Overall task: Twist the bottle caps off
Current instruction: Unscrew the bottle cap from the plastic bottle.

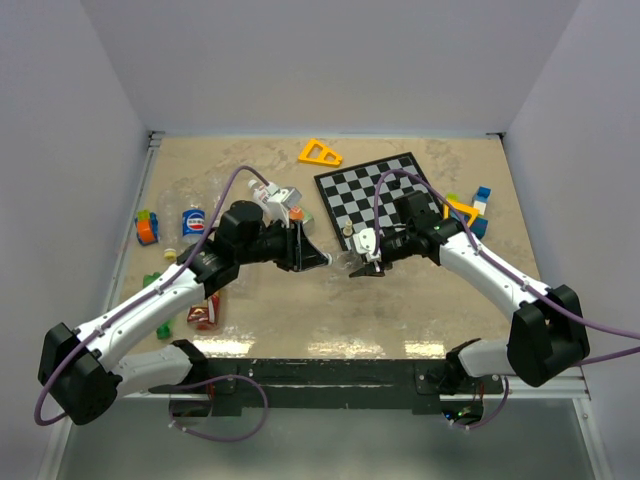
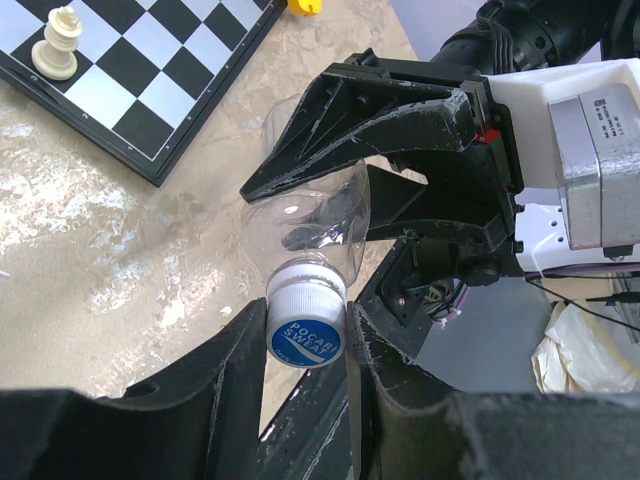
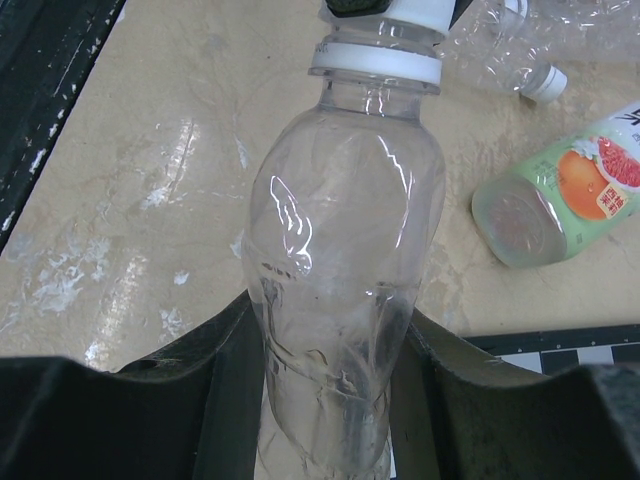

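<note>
A clear unlabelled bottle [image 3: 345,260] hangs tilted, cap end higher, above the table between my two arms [image 1: 340,262]. My right gripper [image 3: 335,350] is shut on its lower body, which is dented between the fingers. The bottle's cap [image 2: 305,340] is white with a blue printed top, and my left gripper [image 2: 304,312] is shut on it, one finger on each side. In the top view the left gripper [image 1: 318,257] and right gripper [image 1: 362,262] face each other near the table's middle. A white neck ring [image 3: 375,60] shows just below the cap.
A chessboard [image 1: 385,195] with a white chess piece [image 2: 57,45] lies behind the grippers. A green-and-orange labelled bottle [image 3: 565,195] and another clear bottle [image 3: 510,50] with a white cap [image 3: 547,83] lie nearby. The blue cola bottle [image 1: 193,222], red-yellow bottle [image 1: 205,313] and toy blocks [image 1: 475,210] lie at the sides.
</note>
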`<state>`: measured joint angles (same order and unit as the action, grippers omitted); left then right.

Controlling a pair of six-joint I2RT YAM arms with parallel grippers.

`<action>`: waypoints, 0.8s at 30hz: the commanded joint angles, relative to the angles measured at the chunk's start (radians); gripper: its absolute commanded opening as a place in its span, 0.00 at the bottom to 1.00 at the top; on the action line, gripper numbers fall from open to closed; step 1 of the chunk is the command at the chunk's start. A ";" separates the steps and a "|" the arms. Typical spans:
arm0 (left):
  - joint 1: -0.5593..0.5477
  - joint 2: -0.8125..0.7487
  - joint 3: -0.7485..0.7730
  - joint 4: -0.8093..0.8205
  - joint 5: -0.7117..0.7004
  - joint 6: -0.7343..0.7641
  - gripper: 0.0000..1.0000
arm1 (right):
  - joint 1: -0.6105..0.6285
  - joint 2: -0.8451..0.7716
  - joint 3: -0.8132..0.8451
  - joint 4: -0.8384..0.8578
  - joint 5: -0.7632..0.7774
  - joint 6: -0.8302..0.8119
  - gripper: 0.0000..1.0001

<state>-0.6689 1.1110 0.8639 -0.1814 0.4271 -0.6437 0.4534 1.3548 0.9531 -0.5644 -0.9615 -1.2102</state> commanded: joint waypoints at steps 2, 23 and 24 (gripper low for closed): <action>0.048 -0.010 0.007 0.022 -0.027 0.022 0.00 | -0.019 -0.020 -0.010 -0.091 0.033 -0.017 0.00; 0.048 0.030 0.032 0.031 0.070 0.049 0.60 | -0.019 -0.020 -0.010 -0.092 0.035 -0.017 0.00; 0.048 0.032 0.034 0.030 0.076 0.053 0.65 | -0.019 -0.020 -0.010 -0.089 0.037 -0.017 0.00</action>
<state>-0.6388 1.1370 0.8639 -0.1703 0.4793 -0.6201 0.4419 1.3548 0.9474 -0.6109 -0.9333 -1.2129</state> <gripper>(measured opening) 0.573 0.461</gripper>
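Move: Between the left fingertips, at the hand point itself, sits the white bottle cap. The plastic bottle's body lies about 8 cm to the right of it and some 4 cm lower, in the right gripper; from the right hand the cap is roughly 8 cm to the left, 4 cm up, and level fore and aft. On the table, some 18 cm below the left hand, the chess piece stands about 11 cm ahead and 4 cm right, the juice bottle about 16 cm ahead and 11 cm left. Letting go of the cap is the left hand's real work here: it stays almost in place, still pinching the cap, then opens its fingers by about a fifth of their range so the tips stand off on both sides. The right hand keeps its grip on the bottle and, just as the left lets go, gives about 1 cm down and 1 cm to the right. ##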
